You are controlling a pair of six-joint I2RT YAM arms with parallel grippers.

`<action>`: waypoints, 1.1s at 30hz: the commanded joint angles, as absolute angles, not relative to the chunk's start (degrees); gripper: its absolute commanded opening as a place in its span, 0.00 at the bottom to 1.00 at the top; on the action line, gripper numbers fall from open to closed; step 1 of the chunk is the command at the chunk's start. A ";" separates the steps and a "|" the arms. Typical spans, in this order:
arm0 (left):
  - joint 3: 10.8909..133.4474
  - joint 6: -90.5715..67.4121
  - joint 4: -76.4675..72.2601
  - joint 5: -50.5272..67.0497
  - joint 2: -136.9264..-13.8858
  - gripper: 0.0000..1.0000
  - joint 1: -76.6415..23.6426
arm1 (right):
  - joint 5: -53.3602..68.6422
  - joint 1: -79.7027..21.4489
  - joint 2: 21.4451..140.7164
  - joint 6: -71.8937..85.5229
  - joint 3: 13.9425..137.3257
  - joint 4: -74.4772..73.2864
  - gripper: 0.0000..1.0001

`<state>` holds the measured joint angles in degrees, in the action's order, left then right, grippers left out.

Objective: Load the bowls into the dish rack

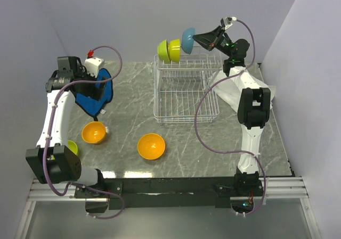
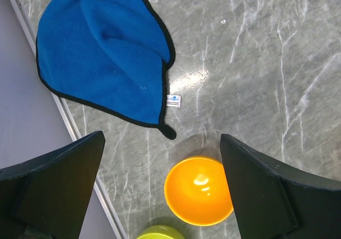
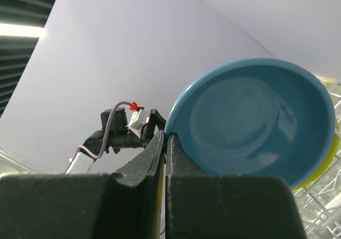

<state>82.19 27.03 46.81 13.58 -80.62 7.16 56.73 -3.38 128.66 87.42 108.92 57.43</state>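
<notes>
My right gripper [image 1: 197,39] [image 3: 168,138] is shut on the rim of the light blue bowl [image 1: 188,40] [image 3: 256,122], holding it on edge above the back of the white wire dish rack [image 1: 184,92]. Two lime green bowls [image 1: 164,51] [image 1: 174,49] stand on edge in the rack's slots just left of it, and one of them [image 3: 326,162] shows behind the blue bowl. Two orange bowls [image 1: 94,132] [image 1: 151,146] sit on the table. My left gripper [image 1: 96,92] [image 2: 162,138] hangs open above the left orange bowl [image 2: 198,191], holding nothing. A third lime green bowl [image 1: 72,147] [image 2: 160,232] lies near the table's left edge.
A blue cloth [image 1: 98,100] [image 2: 101,52] lies on the marble table at the left, under my left wrist. Grey walls close in the table at the back and on both sides. The rack's flat gridded tray [image 1: 185,108] holds nothing.
</notes>
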 commanded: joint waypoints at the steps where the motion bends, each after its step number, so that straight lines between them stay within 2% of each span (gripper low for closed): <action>1: 81.92 27.86 45.18 11.69 -81.12 0.97 5.80 | 57.57 -4.66 128.85 87.63 111.45 61.34 0.00; 33: 78.40 28.39 43.16 6.94 -81.04 0.97 0.35 | 60.99 -5.80 134.12 84.38 112.06 56.51 0.00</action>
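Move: The blue bowl, pinched by its rim and held on edge, goes to the free spot on the rack's upper tier, some 4 cm left of the right hand, about 1 cm back and 12 cm lower. The near green bowl stands about 4 cm farther left of that spot and level with it; the far green bowl is another 4 cm left of that. From the left hand the spot lies roughly 16 cm ahead and 36 cm right, about level in height. The blue bowl, kept on edge in the right fingers' shut grip, is carried left about 2 cm towards the near green bowl, then mainly lowered towards the rack's upper tier, some 5 cm down in all, with only a slight turn of the wrist. The empty, open left hand drifts about 2.5 cm right and as much down above the blue cloth. ##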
